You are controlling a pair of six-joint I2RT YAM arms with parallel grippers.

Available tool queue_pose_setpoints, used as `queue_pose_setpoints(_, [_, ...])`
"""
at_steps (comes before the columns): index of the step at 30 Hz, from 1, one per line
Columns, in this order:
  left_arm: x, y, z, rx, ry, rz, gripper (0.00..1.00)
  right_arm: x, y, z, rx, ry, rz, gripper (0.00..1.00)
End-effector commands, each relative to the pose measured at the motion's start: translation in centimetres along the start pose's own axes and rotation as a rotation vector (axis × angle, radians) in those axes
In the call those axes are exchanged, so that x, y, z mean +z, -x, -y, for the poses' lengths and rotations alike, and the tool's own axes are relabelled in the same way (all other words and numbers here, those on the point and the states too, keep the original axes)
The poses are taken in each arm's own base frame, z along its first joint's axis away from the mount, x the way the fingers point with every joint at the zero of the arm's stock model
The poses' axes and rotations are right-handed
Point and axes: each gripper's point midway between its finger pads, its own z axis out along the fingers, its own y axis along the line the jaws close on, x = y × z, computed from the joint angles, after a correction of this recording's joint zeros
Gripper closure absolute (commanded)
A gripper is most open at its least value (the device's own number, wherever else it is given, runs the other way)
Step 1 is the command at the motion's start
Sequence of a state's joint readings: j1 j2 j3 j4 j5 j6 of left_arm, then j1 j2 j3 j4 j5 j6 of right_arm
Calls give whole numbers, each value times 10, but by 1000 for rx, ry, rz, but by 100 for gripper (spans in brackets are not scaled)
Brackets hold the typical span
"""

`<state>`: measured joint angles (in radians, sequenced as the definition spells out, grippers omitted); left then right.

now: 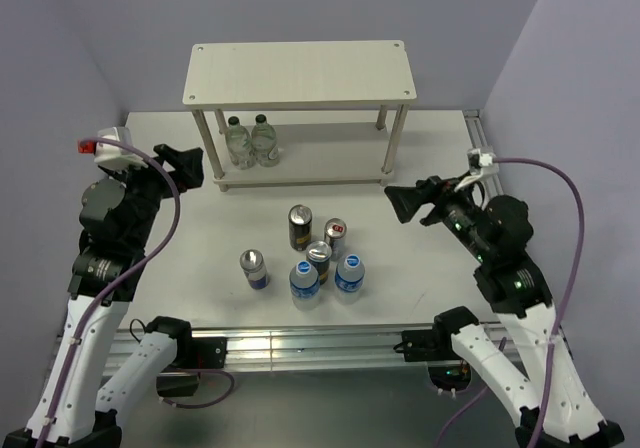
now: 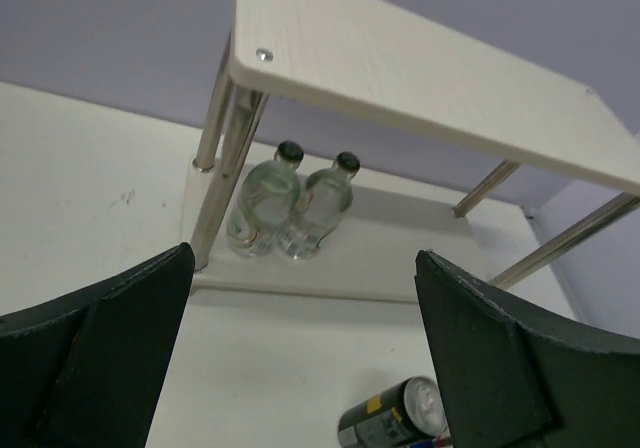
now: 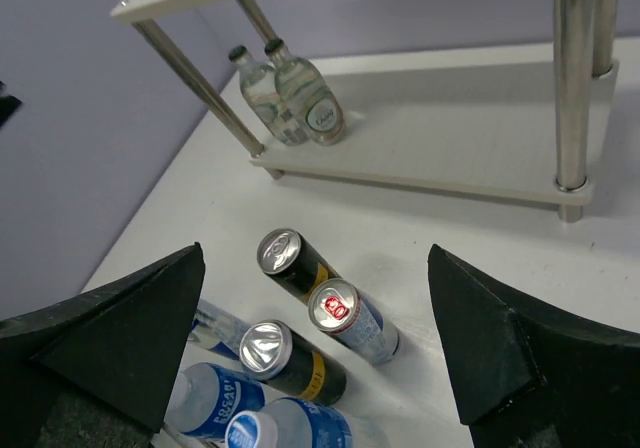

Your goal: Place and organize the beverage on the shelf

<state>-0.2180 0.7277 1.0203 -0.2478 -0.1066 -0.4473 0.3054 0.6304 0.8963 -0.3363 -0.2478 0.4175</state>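
Observation:
The six drinks stand grouped on the white table in front of the shelf [image 1: 300, 73]. They are two black cans [image 1: 300, 226] [image 1: 318, 260], a red-topped silver can [image 1: 335, 236], a blue silver can [image 1: 254, 268] and two blue-capped water bottles [image 1: 305, 283] [image 1: 349, 273]. My left gripper [image 1: 190, 163] is open and empty, left of the shelf's front left post. My right gripper [image 1: 405, 203] is open and empty, right of the cluster. The right wrist view shows a black can [image 3: 295, 263], the red-topped can [image 3: 350, 318] and a water bottle [image 3: 215, 398] between its open fingers [image 3: 150, 338].
Two small clear labelled bottles [image 1: 250, 140] stand at the left end of the shelf's lower board [image 1: 330, 163], also seen in the left wrist view [image 2: 295, 208]. Thin posts [image 1: 397, 138] hold the top board. Greyish-purple walls close in at the back and the sides.

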Motion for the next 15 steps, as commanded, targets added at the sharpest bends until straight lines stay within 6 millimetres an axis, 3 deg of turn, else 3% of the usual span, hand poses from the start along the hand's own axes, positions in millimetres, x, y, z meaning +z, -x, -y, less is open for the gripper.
queue_pose_setpoints(1, [-13, -8, -8, 68, 12, -25, 1, -30, 19, -11, -35, 4, 76, 0])
queue_pose_setpoints(3, [-24, -3, 2, 55, -34, -35, 1, -40, 12, -16, -51, 37, 70, 0])
queue_pose_setpoints(6, [-41, -18, 29, 66, -196, -119, 1, -50, -6, -22, 3, 74, 48, 0])
queue_pose_setpoints(7, [-46, -28, 31, 62, -211, -172, 1, -52, -7, -15, 12, 32, 55, 0])
queue_pose_setpoints(9, [-55, -24, 32, 44, -194, -165, 1, -59, -22, -10, 21, 6, 19, 0])
queue_pose_setpoints(10, [-68, -15, 35, 38, -210, -131, 1, -64, -20, 0, 17, -49, 50, 0])
queue_pose_setpoints(12, [-78, -14, 41, 14, -237, -137, 1, -66, -34, 13, 1, -115, -6, 0])
queue_pose_setpoints(14, [-71, -31, 43, -5, -239, -220, 1, -55, -47, 29, -11, -203, -90, 0])
queue_pose_setpoints(15, [-59, -52, 43, -11, -239, -305, 1, -51, -51, 29, -15, -210, -111, 0])
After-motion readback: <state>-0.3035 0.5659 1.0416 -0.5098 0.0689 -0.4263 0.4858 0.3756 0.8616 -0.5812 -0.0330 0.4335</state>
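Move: Below the wide-open left hand, the lone silver-blue can stands about 12 cm back, 9 cm to the right and 33 cm down; from that can, the rear black can is 10 cm farther out and 12 cm right, and the left water bottle 3 cm back and 12 cm right. From the right hand, the right water bottle is roughly 8 cm back, 6 cm left and 23 cm down, with the Red Bull can level ahead and 9 cm left. Drawing back from the shelf side towards the drinks, both hands stay open and touch nothing. The left goes back about 7 cm, half as far to the right and slightly down towards the silver-blue can, turning some 15 degrees clockwise. The right pulls back about 6 cm and a little right, first rising, then sinking past its starting height, towards the right water bottle. ##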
